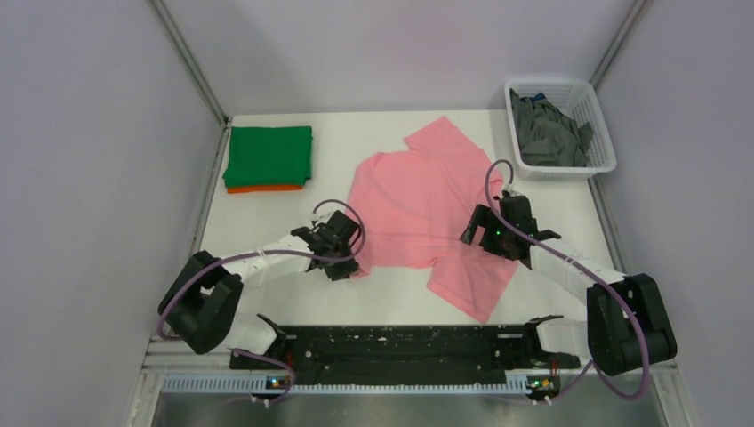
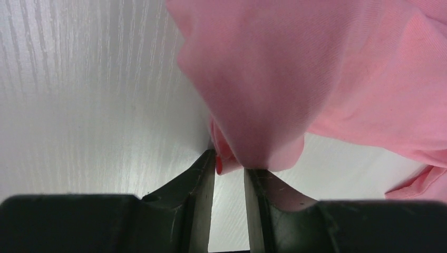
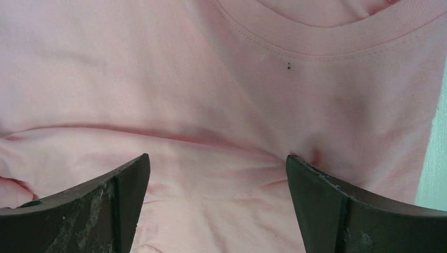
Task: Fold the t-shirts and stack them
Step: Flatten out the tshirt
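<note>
A light pink t-shirt (image 1: 418,205) lies spread out mid-table, one sleeve pointing to the far side and one toward the near edge. My left gripper (image 1: 347,262) is at its near-left hem. In the left wrist view its narrow jaws (image 2: 230,163) are closing on a bunched fold of the pink cloth (image 2: 295,79) at the tips. My right gripper (image 1: 485,233) stands wide open over the shirt's right part. In the right wrist view its gripper (image 3: 219,163) rests on the cloth just below the collar (image 3: 316,39). A folded green t-shirt (image 1: 268,153) lies on a folded orange one (image 1: 264,188) at the far left.
A white lattice basket (image 1: 600,133) at the far right corner holds crumpled dark grey t-shirts (image 1: 547,132). Grey walls close in the table on three sides. A black rail (image 1: 400,342) with the arm bases runs along the near edge.
</note>
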Controlling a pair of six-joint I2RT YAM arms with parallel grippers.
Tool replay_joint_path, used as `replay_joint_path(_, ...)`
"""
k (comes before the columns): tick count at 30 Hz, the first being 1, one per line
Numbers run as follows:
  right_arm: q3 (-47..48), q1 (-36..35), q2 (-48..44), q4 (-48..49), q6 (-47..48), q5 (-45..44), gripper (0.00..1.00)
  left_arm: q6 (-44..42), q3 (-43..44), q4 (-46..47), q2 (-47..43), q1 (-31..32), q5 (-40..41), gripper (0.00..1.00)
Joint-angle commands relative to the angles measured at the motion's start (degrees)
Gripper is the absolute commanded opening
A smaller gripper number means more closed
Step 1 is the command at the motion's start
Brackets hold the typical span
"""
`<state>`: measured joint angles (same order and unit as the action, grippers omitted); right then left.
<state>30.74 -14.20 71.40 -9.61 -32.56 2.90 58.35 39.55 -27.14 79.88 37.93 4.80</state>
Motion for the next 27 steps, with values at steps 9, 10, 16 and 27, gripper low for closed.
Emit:
replay_joint_path(9,-0.02,0.35,-1.3,-0.46,0.82,-1.51,0.99,2.33,5.23,-6.69,12.28,6.08,8.01,0.31)
replay_joint_path(10,-0.05,0.32,-1.34,-0.47,0.83,-1.58,0.99,2.55,5.77,-7.15,13.34,6.6,8.47,0.3)
replay_joint_path(16,-0.07,0.33,-1.34,-0.52,0.9,-1.65,0.99,3.38,7.22,-8.2,17.82,7.33,9.45,0.0)
replay_joint_path(27,3.66,0.32,-3.69,-6.04,2.29,-5.37,0.99,1.34,7.58,-14.7,5.77,6.08,19.5,0.0)
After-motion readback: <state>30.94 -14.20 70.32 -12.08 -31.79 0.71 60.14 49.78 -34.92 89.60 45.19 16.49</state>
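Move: The near hem corner of the pink t-shirt lies almost under my left hand, about 1 cm ahead, 1 cm to its right and 1 cm below, already between the half-open fingertips. The shirt's near sleeve is roughly 23 cm to the right and 4 cm back; the far hem corner stands some 23 cm ahead and 2 cm right. From my right hand, the near hem corner is about 26 cm left and 5 cm back, 2 cm lower. I ease my left hand about 2 cm to the right and 1 cm forward over the near hem corner, sinking just under 1 cm and rolling the wrist some 10 degrees, then shut the fingers on the cloth. With the corner pinched, I begin to lift and draw back to the left, under 1 cm each. My right hand keeps its wide-open fingers resting on the shirt near the collar. ##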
